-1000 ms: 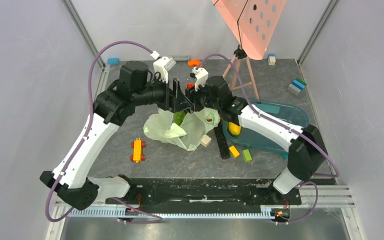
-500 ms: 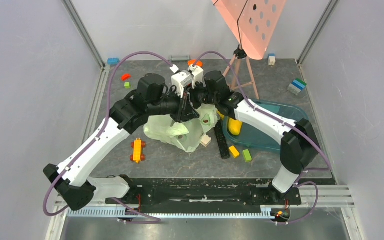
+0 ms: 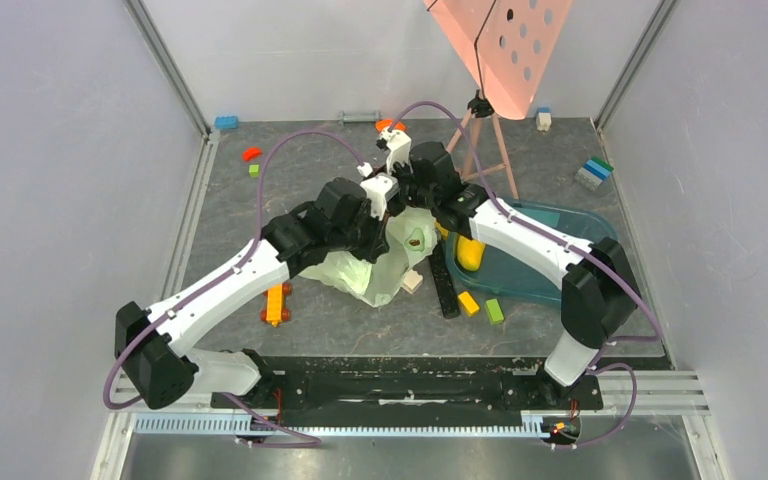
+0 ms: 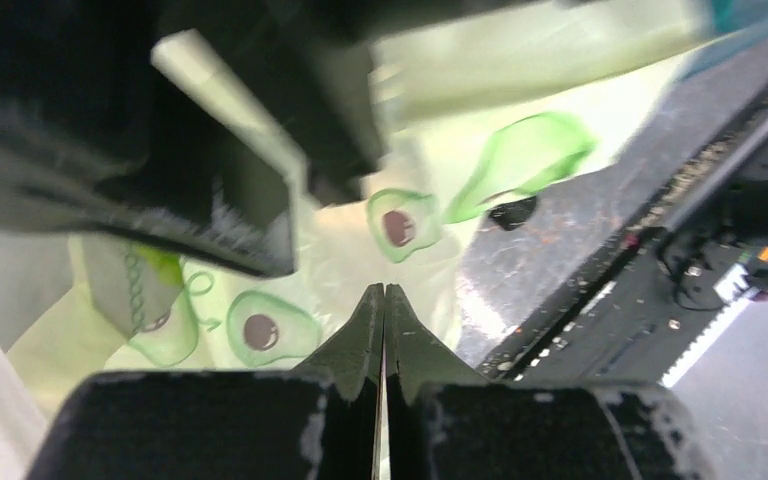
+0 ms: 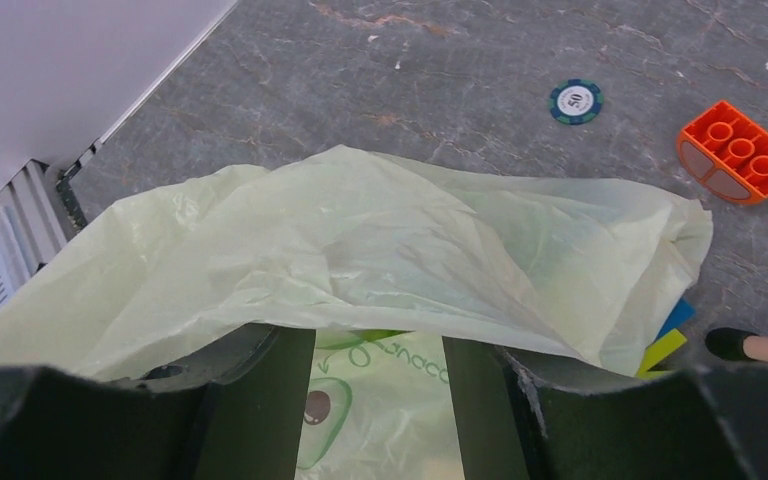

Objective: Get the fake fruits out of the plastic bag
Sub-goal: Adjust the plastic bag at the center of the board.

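The pale-green plastic bag (image 3: 360, 272) with avocado prints lies crumpled mid-table, under both wrists. My right gripper (image 5: 378, 350) is open, its fingers (image 5: 260, 400) pushed under the bag's upper layer (image 5: 380, 240), so their tips are covered by film. My left gripper (image 4: 384, 290) is shut just above the printed bag (image 4: 260, 330), and I see nothing bulky between its jaws. A smooth yellow oblong fruit (image 3: 469, 252) lies in the teal tray (image 3: 580, 228) to the right. The bumpy green cluster is hidden.
A yellow toy car (image 3: 276, 300) lies left of the bag; yellow (image 3: 469, 303) and green (image 3: 495, 311) bricks and a black strip (image 3: 443, 285) lie to its right. Behind the bag are a poker chip (image 5: 574, 101), an orange brick (image 5: 737, 165) and a wooden stand (image 3: 490, 150).
My left arm has swung right and nearer, coming over the bag close to the right wrist. The green fruit seen in the bag's mouth a second ago no longer shows.
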Available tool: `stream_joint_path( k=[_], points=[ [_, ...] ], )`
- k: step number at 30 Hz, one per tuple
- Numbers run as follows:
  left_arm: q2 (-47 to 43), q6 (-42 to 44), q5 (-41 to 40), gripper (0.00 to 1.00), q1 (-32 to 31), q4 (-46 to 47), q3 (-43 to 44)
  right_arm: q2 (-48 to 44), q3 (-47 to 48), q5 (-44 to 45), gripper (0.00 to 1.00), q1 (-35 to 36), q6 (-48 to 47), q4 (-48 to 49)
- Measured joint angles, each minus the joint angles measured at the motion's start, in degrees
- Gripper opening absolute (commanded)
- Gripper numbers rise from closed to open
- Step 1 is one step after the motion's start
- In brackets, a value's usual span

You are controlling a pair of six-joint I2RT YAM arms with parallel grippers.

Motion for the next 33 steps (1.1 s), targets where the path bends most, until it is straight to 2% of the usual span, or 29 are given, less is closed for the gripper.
stream_joint_path(
  k=[13,19,27,33],
  points=[
    [-0.9,-7.1,-17.2,0.02,0.2,2.6,-9.2,-2.4,-6.1,12.1,0.51,-0.2,0.2,-2.0],
    [-4.6,-10.2,-20.9,0.02,1.6,4.6,-14.6,-6.5,-11.3,15.0,0.51,-0.2,-0.3,-2.0],
    [-5.7,-11.5,-21.9,0.02,2.4,7.4,-18.1,-16.4,-17.8,8.3,0.52,-0.1,-4.6,1.5],
    [-7.3,-12.0,-21.8,0.02,2.4,9.2,-19.6,-21.9,-18.8,1.6,0.52,0.8,-7.3,3.3]
  ],
)
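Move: The bag's middle lies about 4 cm ahead of the left hand, 3 cm to its left and 14 cm below. The grapes inside are some 6 cm ahead and 5 cm left; the white block is 2 cm back and 6 cm right. From the right hand, the bag's middle is about 5 cm back, 1 cm left and 14 cm below. The orange brick stands roughly 11 cm ahead, the mango 20 cm right and 7 cm back. Shut left fingers come against the loose plastic at the bag's mouth and sweep it left, travelling about 8 cm left and 7 cm down while turning some 25 degrees counter-clockwise. The right hand, half open under the far flap, draws right and down, then backs out and rises to come free of the plastic, tilting slightly upward. ##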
